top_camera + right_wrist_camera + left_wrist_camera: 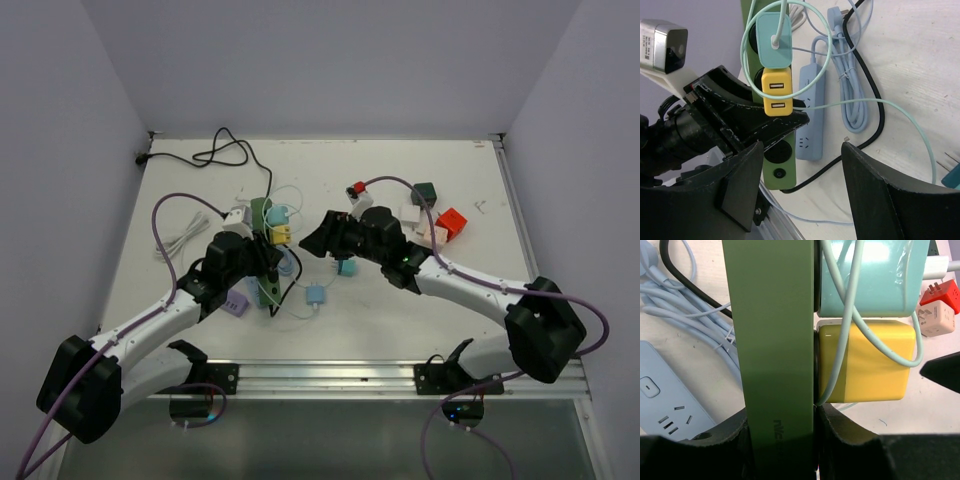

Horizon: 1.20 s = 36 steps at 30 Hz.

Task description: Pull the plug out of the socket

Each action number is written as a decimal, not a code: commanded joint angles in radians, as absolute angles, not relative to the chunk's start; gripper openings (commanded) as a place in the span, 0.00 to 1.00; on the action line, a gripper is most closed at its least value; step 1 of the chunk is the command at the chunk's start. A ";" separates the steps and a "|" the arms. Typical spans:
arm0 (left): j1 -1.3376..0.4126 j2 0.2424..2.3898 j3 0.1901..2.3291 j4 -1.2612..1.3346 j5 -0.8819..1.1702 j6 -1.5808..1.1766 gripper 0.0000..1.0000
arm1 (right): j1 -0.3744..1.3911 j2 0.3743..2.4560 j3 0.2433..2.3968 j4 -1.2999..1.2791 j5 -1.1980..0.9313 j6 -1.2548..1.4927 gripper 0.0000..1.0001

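Note:
The socket point(777, 340), a long olive green strip, stands on edge with my left gripper point(780, 415) shut across its near end. A yellow plug point(870, 365) and a teal plug point(875, 280) sit side by side in its outlets. In the right wrist view the yellow plug point(776, 92) is under the teal plug point(774, 47) on the socket point(782, 165). My right gripper point(800, 170) is open with nothing between its fingers, a short way in front of the yellow plug. From above, the right gripper point(312, 240) faces the yellow plug point(282, 233) and the left gripper point(262, 262).
A light blue strip point(812, 115) with its coiled cable lies beside the socket, and a black cord point(875, 125) runs past it. A purple strip point(236, 303), loose teal adapters point(316, 294) and red point(452, 222), white point(410, 215) and dark green point(424, 192) cubes lie around.

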State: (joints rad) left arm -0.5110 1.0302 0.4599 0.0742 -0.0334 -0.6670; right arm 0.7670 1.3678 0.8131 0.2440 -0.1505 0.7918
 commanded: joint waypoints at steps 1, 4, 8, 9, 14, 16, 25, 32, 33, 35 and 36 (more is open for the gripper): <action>-0.506 1.003 0.482 0.202 -0.011 -0.649 0.00 | 0.784 1.417 0.883 0.293 -0.170 0.778 0.66; -0.508 1.000 0.482 0.202 -0.006 -0.647 0.00 | 0.793 1.446 0.903 0.304 -0.170 0.776 0.65; -0.509 1.002 0.482 0.204 -0.005 -0.647 0.00 | 0.801 1.495 0.945 0.313 -0.169 0.775 0.64; -0.511 1.002 0.482 0.204 -0.006 -0.647 0.00 | 0.801 1.508 0.953 0.314 -0.169 0.773 0.64; -0.518 1.006 0.480 0.209 0.020 -0.649 0.00 | 0.805 1.571 1.009 0.328 -0.179 0.778 0.64; -0.520 1.005 0.482 0.209 0.023 -0.649 0.00 | 0.807 1.606 1.025 0.330 -0.183 0.779 0.64; -0.529 1.009 0.483 0.210 0.025 -0.640 0.00 | 0.818 1.693 1.088 0.348 -0.180 0.804 0.30; -0.532 1.009 0.466 0.169 -0.057 -0.656 0.00 | 0.819 1.632 1.069 0.301 -0.140 0.779 0.00; -0.532 1.017 0.469 0.147 -0.101 -0.669 0.00 | 0.819 1.625 1.066 0.285 -0.134 0.775 0.00; -0.531 1.028 0.472 0.100 -0.142 -0.690 0.00 | 0.819 1.606 1.058 0.267 -0.126 0.766 0.00; -0.531 1.038 0.471 0.089 -0.168 -0.705 0.00 | 0.819 1.588 1.054 0.256 -0.115 0.758 0.00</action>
State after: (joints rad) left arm -0.5350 1.0313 0.4583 0.0807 -0.0444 -0.6724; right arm 0.8207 1.6691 1.0515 0.2836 -0.1699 0.7933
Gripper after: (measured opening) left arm 0.414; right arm 0.354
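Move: The yellow plug sits in the green strip, about 7 cm to the right hand's left, 3 cm ahead and 2 cm lower. The teal plug is beside it, some 4 cm farther out and 1 cm more to the left. On the table, roughly 15 cm below the right hand, a blue plug lies 6 cm back and a small teal plug 7 cm to the right, 1 cm back. From the left hand the yellow plug is about 5 cm ahead, 3 cm right and 3 cm up. The right fingers come onto the yellow plug and pinch it by its sides, after the open hand travels about 7 cm left and some 3 cm forward towards the green strip, sinking slightly. The fingers shut late in the approach, and the hand then stays there with its hold. The left hand keeps gripping the strip, nearly in place. ##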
